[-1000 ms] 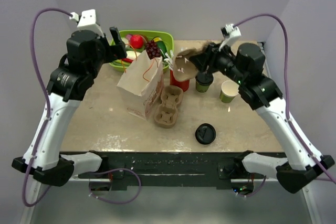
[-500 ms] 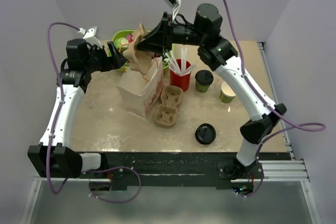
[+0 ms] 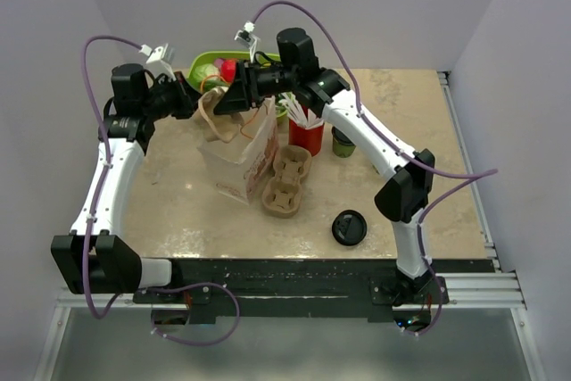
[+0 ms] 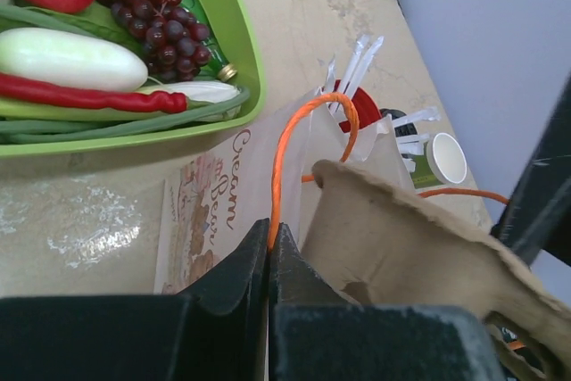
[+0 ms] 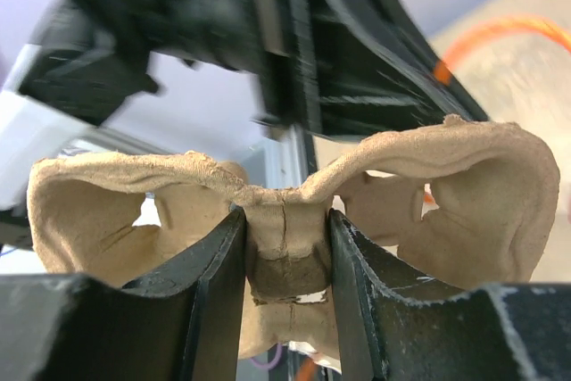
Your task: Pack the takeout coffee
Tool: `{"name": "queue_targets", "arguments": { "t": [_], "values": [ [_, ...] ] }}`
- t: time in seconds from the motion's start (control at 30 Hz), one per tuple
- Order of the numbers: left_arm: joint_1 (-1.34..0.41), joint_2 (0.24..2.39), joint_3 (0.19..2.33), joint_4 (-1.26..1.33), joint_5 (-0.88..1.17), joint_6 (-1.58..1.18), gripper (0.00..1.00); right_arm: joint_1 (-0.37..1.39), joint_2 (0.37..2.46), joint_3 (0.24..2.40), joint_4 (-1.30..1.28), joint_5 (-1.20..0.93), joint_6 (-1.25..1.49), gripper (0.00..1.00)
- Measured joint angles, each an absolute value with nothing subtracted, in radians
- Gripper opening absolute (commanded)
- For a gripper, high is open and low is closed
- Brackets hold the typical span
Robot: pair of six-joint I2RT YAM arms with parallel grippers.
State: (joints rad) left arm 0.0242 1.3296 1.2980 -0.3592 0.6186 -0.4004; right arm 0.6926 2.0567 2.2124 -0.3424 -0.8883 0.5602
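Observation:
A green coffee cup with a dark top stands to the right of the red cup. In the left wrist view an open green cup with a white inside shows behind the red cup. A loose black lid lies near the front of the table. My left gripper is shut on the orange handle of the paper bag. A brown cardboard cup carrier is clamped by its middle rib in my right gripper, and it hangs over the bag's mouth.
A second cardboard carrier lies on the table against the bag's right side. A green tray of fruit and vegetables sits at the back left. The right arm stretches across the back of the table, above the red cup of white sticks.
My right arm swung from the right side across to the left with the carrier, which now hangs above the bag. My left gripper closed on the bag's orange handle.

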Motion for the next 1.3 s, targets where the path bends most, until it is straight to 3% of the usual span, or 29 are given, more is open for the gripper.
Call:
{"name": "queue_targets", "arguments": {
  "t": [0.53,0.97,1.3],
  "values": [
    [0.025,1.32,1.29,-0.368,0.672,-0.366,0.0,0.67,2.043,2.27,-0.649,-0.607,0.357,0.39],
    [0.025,1.309,1.29,-0.394,0.685,-0.31,0.0,0.654,2.049,2.279,-0.72,-0.468,0.165,0.39],
    [0.025,1.309,1.29,-0.408,0.697,-0.302,0.0,0.704,2.041,2.149,-0.706,-0.287,-0.049,0.39]
  ]
}}
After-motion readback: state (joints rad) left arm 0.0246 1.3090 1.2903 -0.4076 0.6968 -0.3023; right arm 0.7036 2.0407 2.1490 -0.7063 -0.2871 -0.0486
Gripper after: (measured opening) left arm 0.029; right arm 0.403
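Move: The right hand, still gripping the held cup holder, has the paper bag's mouth about 6 cm farther ahead, 5 cm to its right and some 14 cm below. The table cup holder lies about 5 cm ahead, 14 cm to the right and 35 cm below that hand; the red straw cup is roughly 17 cm ahead and 20 cm right; the green basket is 30 cm ahead. From the left hand, the bag's mouth is level, 9 cm right, 8 cm below. Holding the cup holder between its fingers throughout, the right hand brings it down into the bag's mouth: after a first dip it swings forward and right over the opening, then sinks steeply, about 11 cm lower in all. Its left-pointing fingers tip down some 30 degrees and swing clockwise about 20. The left hand keeps its pinch on the orange handle, easing back barely 2 cm. ##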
